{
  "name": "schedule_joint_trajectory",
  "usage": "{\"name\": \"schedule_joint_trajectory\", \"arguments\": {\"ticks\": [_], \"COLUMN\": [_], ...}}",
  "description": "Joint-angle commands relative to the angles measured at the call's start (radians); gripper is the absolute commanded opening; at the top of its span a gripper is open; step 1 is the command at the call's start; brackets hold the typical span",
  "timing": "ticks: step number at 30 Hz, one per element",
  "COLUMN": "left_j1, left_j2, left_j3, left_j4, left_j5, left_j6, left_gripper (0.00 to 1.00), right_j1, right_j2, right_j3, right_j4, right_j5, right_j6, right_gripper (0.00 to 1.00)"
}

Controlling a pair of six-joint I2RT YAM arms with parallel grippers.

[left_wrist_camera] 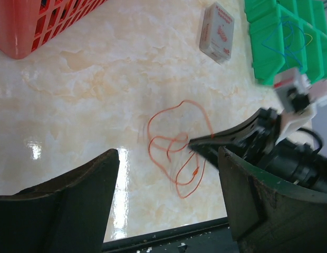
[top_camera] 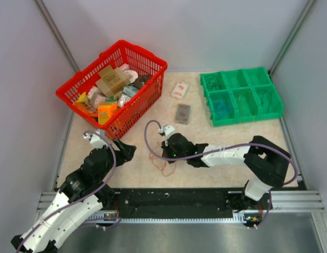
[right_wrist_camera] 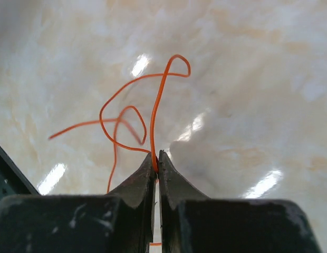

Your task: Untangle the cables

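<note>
A loose tangle of thin orange cables [top_camera: 162, 162] lies on the marble tabletop in front of the arms, and the left wrist view shows its loops [left_wrist_camera: 176, 153] spread flat. My right gripper [top_camera: 164, 153] reaches in from the right and is shut on one orange cable [right_wrist_camera: 159, 100], pinched between the very tips of my right gripper [right_wrist_camera: 156, 158]. That strand rises in a loop above the jaws. My left gripper [top_camera: 125, 149] hovers open to the left of the tangle, not touching it. In its own view my left gripper [left_wrist_camera: 169, 158] frames the cables between wide fingers.
A red basket [top_camera: 153, 60] full of packages stands at the back left. A green divided bin [top_camera: 208, 95] at the back right holds thin wires, one of them blue [left_wrist_camera: 285, 39]. A white box [top_camera: 179, 89] and a grey box [top_camera: 183, 113] lie between them.
</note>
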Motion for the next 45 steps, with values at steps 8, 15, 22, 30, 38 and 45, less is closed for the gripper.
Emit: {"name": "schedule_joint_trajectory", "arguments": {"ticks": [8, 15, 22, 30, 38, 45], "left_j1": [-0.001, -0.001, -0.001, -0.001, -0.001, -0.001], "left_j2": [0.006, 0.006, 0.029, 0.035, 0.086, 0.138], "left_j3": [-0.02, -0.029, -0.039, -0.043, -0.047, -0.046], "left_j4": [0.043, 0.051, 0.088, 0.088, 0.145, 0.186], "left_j5": [0.013, 0.034, 0.066, 0.074, 0.099, 0.14], "left_j6": [0.026, 0.035, 0.052, 0.065, 0.066, 0.054], "left_gripper": [0.8, 0.8, 0.8, 0.8, 0.8, 0.79], "right_j1": [-0.254, -0.424, -0.53, -0.529, -0.529, -0.529], "right_j2": [-0.277, -0.421, -0.392, -0.459, -0.573, -0.376], "right_j3": [-0.028, 0.065, 0.225, 0.211, 0.101, 0.102], "right_j4": [0.048, -0.091, -0.202, -0.245, -0.369, -0.349], "right_j5": [-0.1, -0.04, -0.101, -0.299, -0.273, -0.25], "right_j6": [0.06, 0.008, -0.063, -0.106, -0.073, -0.014], "right_gripper": [0.0, 0.0, 0.0, 0.0, 0.0, 0.0]}}
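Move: The right gripper already pinches the orange cable, whose loose loops lie about 3 cm to its left and 2 cm back, just below. The green tray's middle is some 25 cm ahead and 36 cm right of this hand; the grey box stands about 18 cm ahead and 7 cm right, the white box about 28 cm ahead and 6 cm right. From the empty left gripper the tray is some 23 cm ahead, 48 cm right and 16 cm lower. Keep the orange cable pinched in the shut right fingers and sweep it up about 20 cm, forward and to the right, turning the wrist clockwise, to beyond the grey box's right side; then draw back about 6 cm and sink some 5 cm. Ease the open left gripper about 3 cm right and down, touching nothing. ##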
